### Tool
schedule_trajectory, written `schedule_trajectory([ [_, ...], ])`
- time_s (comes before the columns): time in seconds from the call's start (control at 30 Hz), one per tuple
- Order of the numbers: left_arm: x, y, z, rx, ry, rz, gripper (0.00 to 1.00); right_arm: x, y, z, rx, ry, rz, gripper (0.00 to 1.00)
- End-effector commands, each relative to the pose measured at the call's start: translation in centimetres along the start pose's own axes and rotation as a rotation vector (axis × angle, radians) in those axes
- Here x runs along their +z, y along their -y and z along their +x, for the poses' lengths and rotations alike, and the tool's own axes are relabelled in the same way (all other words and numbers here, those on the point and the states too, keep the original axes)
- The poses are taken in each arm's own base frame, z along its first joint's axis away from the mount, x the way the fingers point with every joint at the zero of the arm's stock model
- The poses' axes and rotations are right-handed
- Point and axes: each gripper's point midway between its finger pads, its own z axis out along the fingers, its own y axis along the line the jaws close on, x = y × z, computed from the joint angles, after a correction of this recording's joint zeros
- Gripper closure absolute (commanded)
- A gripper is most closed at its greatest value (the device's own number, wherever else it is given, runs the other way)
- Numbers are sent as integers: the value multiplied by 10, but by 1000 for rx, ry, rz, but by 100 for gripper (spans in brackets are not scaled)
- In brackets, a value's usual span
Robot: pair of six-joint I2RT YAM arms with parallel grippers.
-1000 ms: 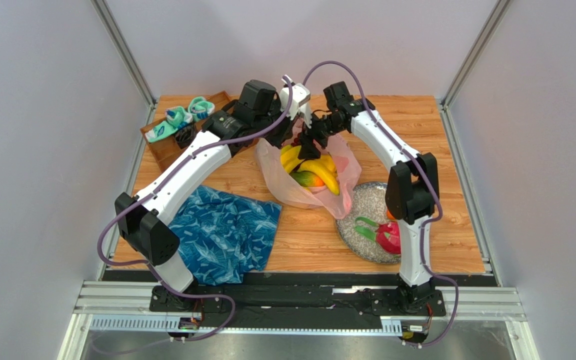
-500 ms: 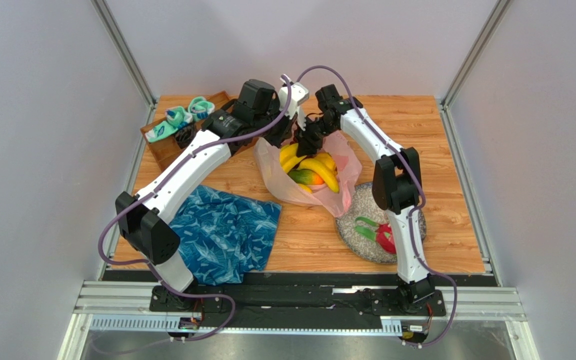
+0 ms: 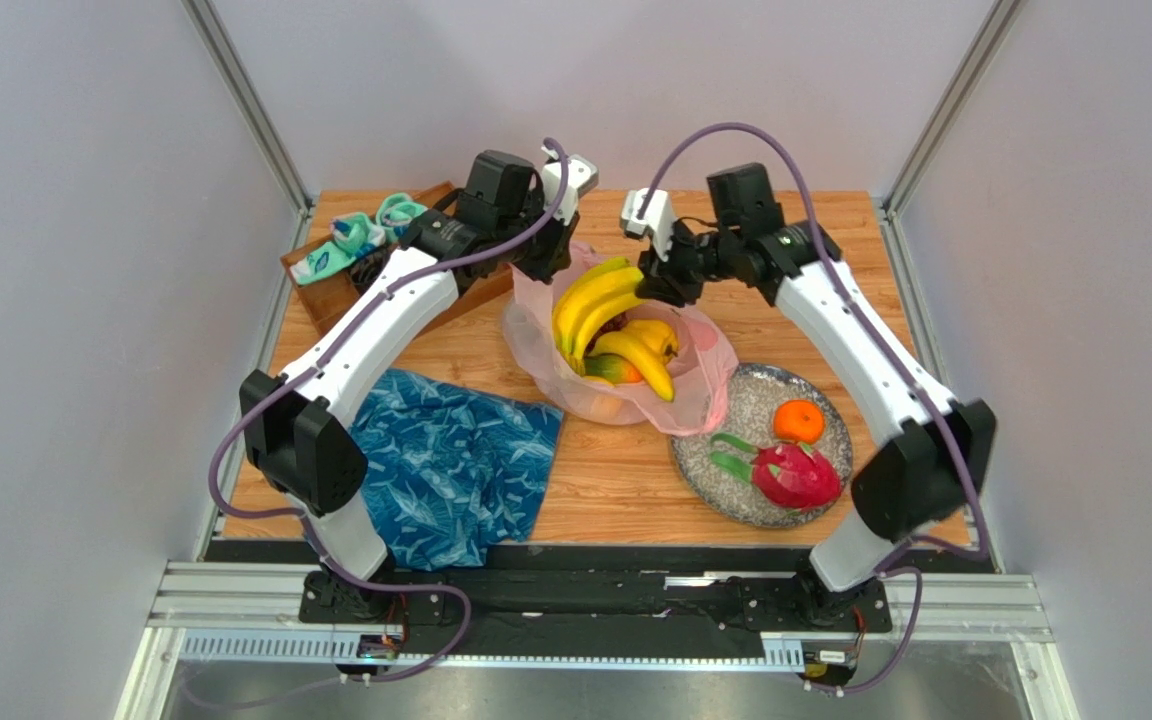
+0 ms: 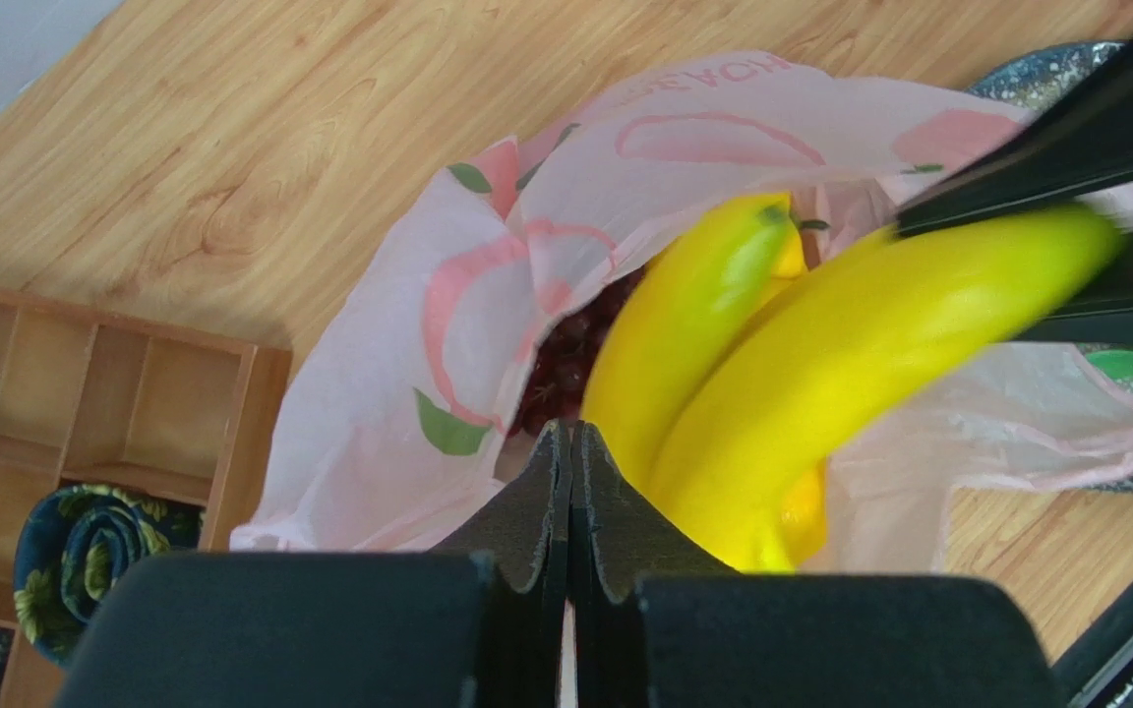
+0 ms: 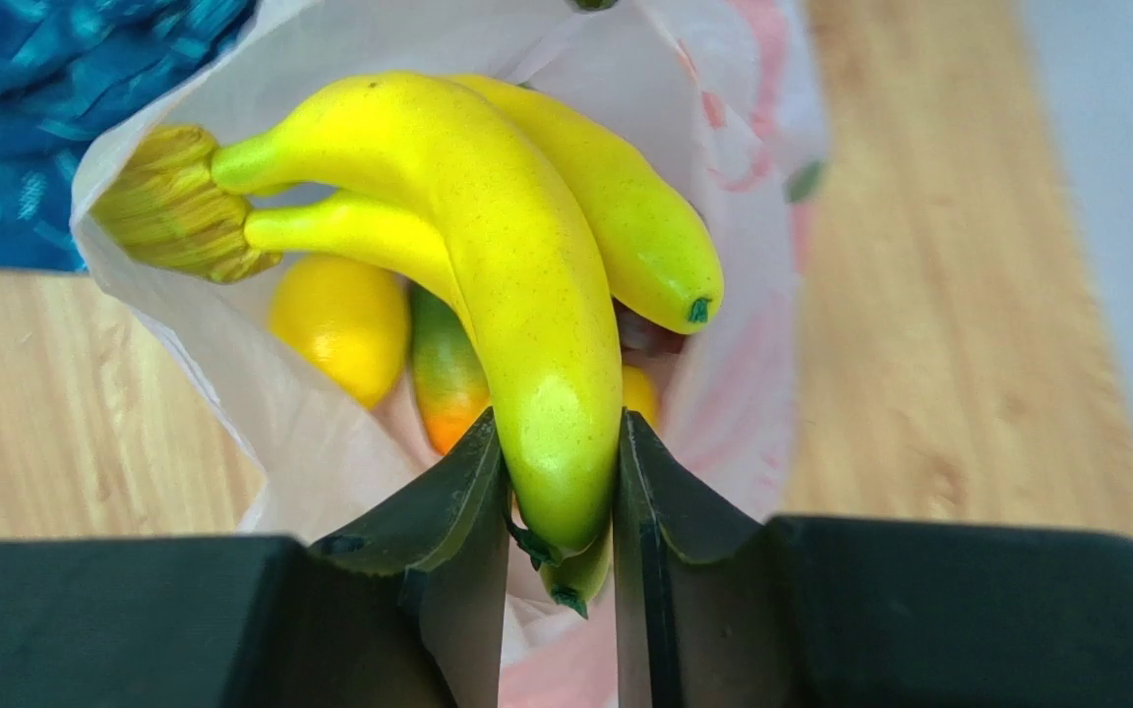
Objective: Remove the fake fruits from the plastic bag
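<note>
The pale-pink plastic bag [image 3: 545,348] lies open mid-table. My right gripper [image 3: 660,281] is shut on the tip of a yellow banana bunch [image 3: 591,299] and holds it above the bag mouth. In the right wrist view the fingers [image 5: 457,509] clamp the bananas [image 5: 506,258] over the bag [image 5: 743,295], with a lemon [image 5: 339,317] and a mango [image 5: 446,381] inside. My left gripper [image 3: 545,252] is shut at the bag's back rim. In the left wrist view its tips [image 4: 570,432] pinch the bag's film [image 4: 410,398]. Dark grapes [image 4: 570,359] lie beside the bananas [image 4: 839,362]. One more banana [image 3: 642,357] stays inside.
A grey speckled plate [image 3: 732,413] at the front right holds an orange [image 3: 797,422] and a magenta dragon fruit [image 3: 796,474]. A blue leaf-patterned cloth [image 3: 444,465] lies front left. A wooden compartment tray [image 3: 330,293] with green-white items stands back left.
My right gripper has risen and drawn back to the right, lifting the banana bunch out of the bag. The right arm has swung off the plate, uncovering the orange. My left gripper holds the rim.
</note>
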Motion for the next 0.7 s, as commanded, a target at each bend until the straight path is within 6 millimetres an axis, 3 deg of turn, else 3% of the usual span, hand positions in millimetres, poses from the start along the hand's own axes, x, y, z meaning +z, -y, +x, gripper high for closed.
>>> schedule_trajectory([
  [0.0,-7,3,-34,-21,107,28,100,-33,27,-16,17,51,295,91],
  [0.03,-6,3,-34,-27,107,29,100,-49,32,-15,37,38,369,91],
  [0.13,-6,5,-39,-49,118,37,100,-68,34,5,109,-4,459,92],
  [0.37,-4,5,-37,-60,107,38,100,-147,48,12,357,166,746,96],
  [0.47,-5,7,-31,-53,89,44,100,-179,58,35,474,198,829,96],
  [0.5,-7,7,-30,-52,87,46,100,-199,60,47,502,202,883,96],
  [0.57,-7,10,-29,-54,82,57,100,-200,57,82,545,149,902,96],
  [0.6,-6,11,-27,-57,77,64,100,-214,58,106,578,124,945,96],
  [0.63,-5,12,-26,-55,72,72,100,-211,55,119,564,102,924,96],
  [0.67,-5,14,-25,-51,69,86,100,-200,47,146,590,57,904,95],
])
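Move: The right hand already holds the banana bunch over the bag; the plate lies about 12 cm back and 14 cm to its right, some 22 cm lower. On the plate, the orange sits roughly 7 cm back and 19 cm right of this hand, the dragon fruit 16 cm back and 18 cm right. The plastic bag's middle is about 7 cm to its left, level with it and 18 cm below. From the left hand, the plate is some 32 cm right, 14 cm back and 25 cm down. Keeping its pinch on the tips of the banana bunch, the right hand first lifts some 3 to 4 cm off the open bag, then swings right with growing speed, about 22 cm in all, passing beyond the plate's far side without reaching back to it and ending near 5 cm higher than it began. The wrist turns roughly 60 degrees clockwise on the way, so the bunch trails on the hand's left, while the left hand, fingers still shut on the bag's rim, eases up and right a centimetre or so. ##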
